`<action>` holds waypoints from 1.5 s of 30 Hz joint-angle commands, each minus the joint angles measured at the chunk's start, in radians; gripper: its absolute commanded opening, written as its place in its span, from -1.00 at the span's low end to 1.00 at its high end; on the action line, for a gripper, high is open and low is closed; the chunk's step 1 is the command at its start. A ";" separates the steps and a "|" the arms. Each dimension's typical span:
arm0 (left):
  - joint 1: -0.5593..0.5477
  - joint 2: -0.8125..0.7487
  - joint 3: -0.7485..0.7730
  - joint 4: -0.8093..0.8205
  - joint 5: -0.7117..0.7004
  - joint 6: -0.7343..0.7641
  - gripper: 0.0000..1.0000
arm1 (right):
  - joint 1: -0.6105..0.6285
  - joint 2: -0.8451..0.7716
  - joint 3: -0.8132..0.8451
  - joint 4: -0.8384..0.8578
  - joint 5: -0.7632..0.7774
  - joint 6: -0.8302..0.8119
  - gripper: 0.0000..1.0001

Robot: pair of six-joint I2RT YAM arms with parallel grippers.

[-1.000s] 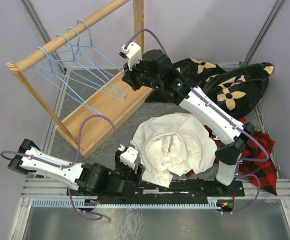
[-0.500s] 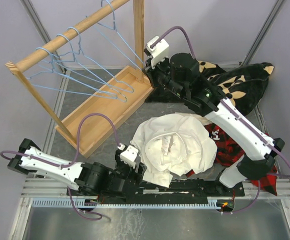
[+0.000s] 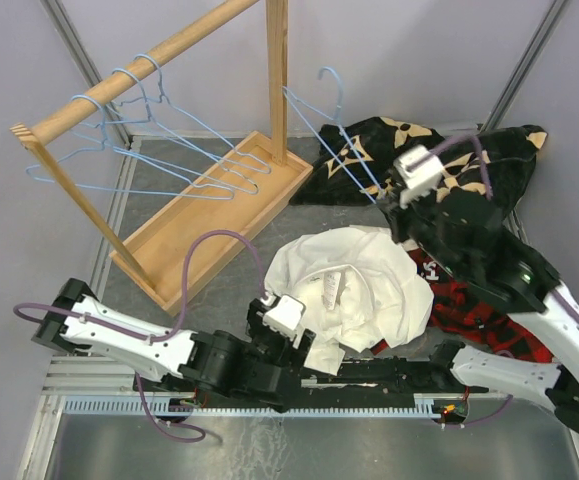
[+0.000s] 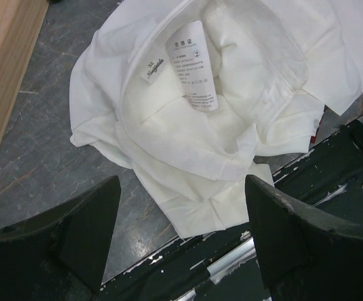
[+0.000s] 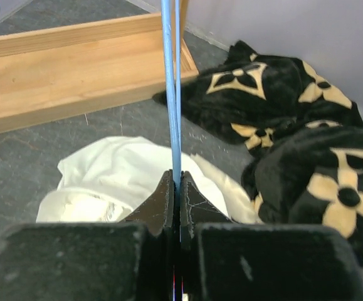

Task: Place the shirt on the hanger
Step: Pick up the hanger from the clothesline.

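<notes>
The cream-white shirt [image 3: 354, 285] lies crumpled in the middle of the table, collar and inner labels facing up [image 4: 231, 94]. My right gripper [image 3: 394, 205] is raised over the shirt's far right edge. Its jaws are shut [image 5: 176, 179] on the wire of a light-blue hanger [image 5: 170, 81]. That hanger [image 3: 331, 146] slants up and to the left, hook uppermost, free of the rail. My left gripper [image 4: 181, 188] is open and raised by the shirt's near edge [image 3: 314, 352]. A corner of the shirt lies well below its fingers, untouched.
A wooden rack has its rail [image 3: 139, 75] at the far left, with three more blue hangers [image 3: 169, 150] on it, above its tray base [image 3: 199, 220]. A black flowered blanket [image 3: 469, 170] lies at the far right, and a red plaid garment [image 3: 479, 310] lies under the right arm.
My right arm has carried the hanger off the rack, rightwards and nearer, over the blanket. My left gripper has shifted right towards the shirt and opened a little wider.
</notes>
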 commanded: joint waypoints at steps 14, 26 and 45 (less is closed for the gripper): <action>0.035 0.024 0.102 0.342 0.143 0.567 0.78 | 0.002 -0.385 0.042 -0.630 -0.030 0.199 -1.00; 0.224 -0.130 0.117 0.345 0.297 0.716 0.75 | 0.002 -0.355 0.013 -0.682 -0.174 0.187 -1.00; 0.261 -0.193 0.311 0.133 0.506 0.982 0.72 | 0.003 -0.278 -0.007 -0.613 -0.664 0.175 -1.00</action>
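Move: Below the right hand, which already holds the blue hanger by one corner, lies the white shirt: roughly 38 cm down, 2 cm back and 4 cm to the left. From that hand the red plaid shirt is some 27 cm right and 7 cm back, the dark floral fabric about 21 cm right and 21 cm ahead, both on the table. From the open left hand, the hanger's middle is about 33 cm ahead, 6 cm right and 20 cm higher. Drawing back about 17 cm with the hanger still pinched by its corner, the right hand first sweeps right and sinks some 8 cm, then eases back left, tipping its fingers down 30 degrees and turning counter-clockwise. The left hand slips right and back a little, then rises about 12 cm towards the hanger's free corner, turning clockwise, fingers open. ##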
